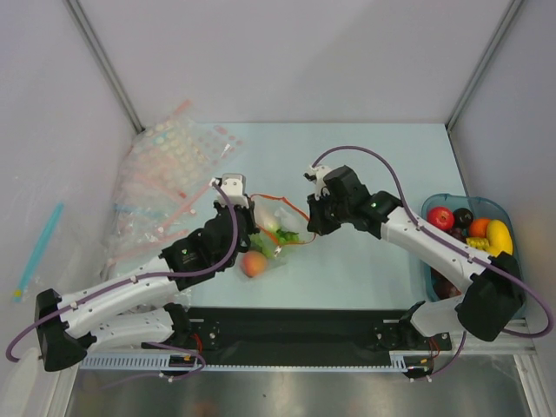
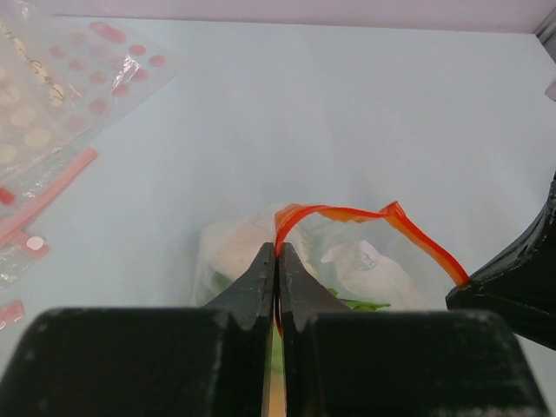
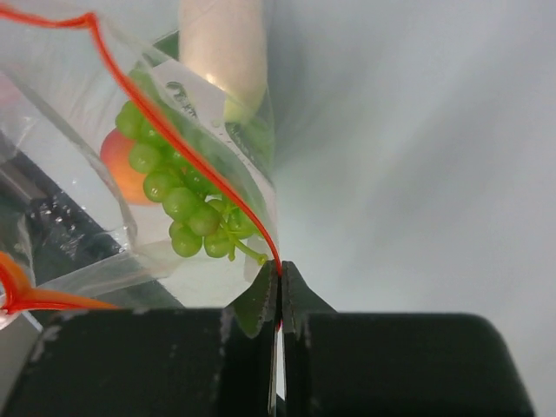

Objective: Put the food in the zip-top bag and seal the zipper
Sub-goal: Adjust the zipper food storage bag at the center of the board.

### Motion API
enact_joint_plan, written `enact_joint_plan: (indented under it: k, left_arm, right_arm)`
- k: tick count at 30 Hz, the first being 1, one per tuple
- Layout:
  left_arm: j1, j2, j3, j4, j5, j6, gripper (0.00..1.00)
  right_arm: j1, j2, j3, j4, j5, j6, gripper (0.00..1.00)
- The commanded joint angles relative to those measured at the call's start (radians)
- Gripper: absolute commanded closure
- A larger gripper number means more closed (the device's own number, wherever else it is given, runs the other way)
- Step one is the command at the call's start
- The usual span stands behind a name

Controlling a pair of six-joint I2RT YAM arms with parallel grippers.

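Note:
The zip-top bag (image 1: 280,228) lies mid-table between both arms, its mouth gaping. Inside it are a green grape-like bunch (image 3: 182,195), a white radish (image 3: 221,52) and an orange ball (image 3: 122,165). In the top view the orange ball (image 1: 254,263) bulges at the bag's near end. My left gripper (image 2: 278,252) is shut on the zipper (image 2: 347,211) at the bag's left end. My right gripper (image 3: 280,269) is shut on the same zipper (image 3: 174,130) at the opposite end. Between the two grips the strip arches upward, its two sides apart.
A heap of dotted clear bags (image 1: 169,169) with pink strips lies at the back left. A blue bin (image 1: 502,208) at the right edge holds more toy fruit, including a red apple (image 1: 440,217) and yellow bananas (image 1: 499,236). A teal stick (image 1: 39,248) lies outside the left wall.

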Motion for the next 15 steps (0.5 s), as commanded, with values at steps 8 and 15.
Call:
enact_joint_plan:
  k: [8,15]
  left_arm:
    - [0.007,-0.043,0.006,0.172,0.447,0.051,0.95]
    - [0.007,-0.055,-0.011,0.203,0.445,0.021,0.94]
  right_arm:
    - [-0.012,-0.401,-0.101,0.248,0.028,0.010,1.00]
    - [-0.035,-0.531,-0.214,0.384,0.079,0.048,1.00]
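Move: Both grippers already pinch the orange rim of the bag. The middle of its mouth lies about 8 cm to the left hand's right, 1 cm back and 4 cm lower. From the right hand it is about 7 cm left, 1 cm ahead and 5 cm higher. In the bag, from the right hand, the grapes sit roughly 7 cm left, 3 cm ahead and 7 cm lower, and the peach some 15 cm left, 4 cm back and 9 cm down. Keep both grippers shut on the rim and hoist the right one about 15 cm, drawing it some 5 cm to the right and a little back while its fingers swing up from pointing down towards level. With it, carry the left gripper about 7 cm right, slightly back and up, turning that wrist some 25 degrees clockwise to face across the mouth. ##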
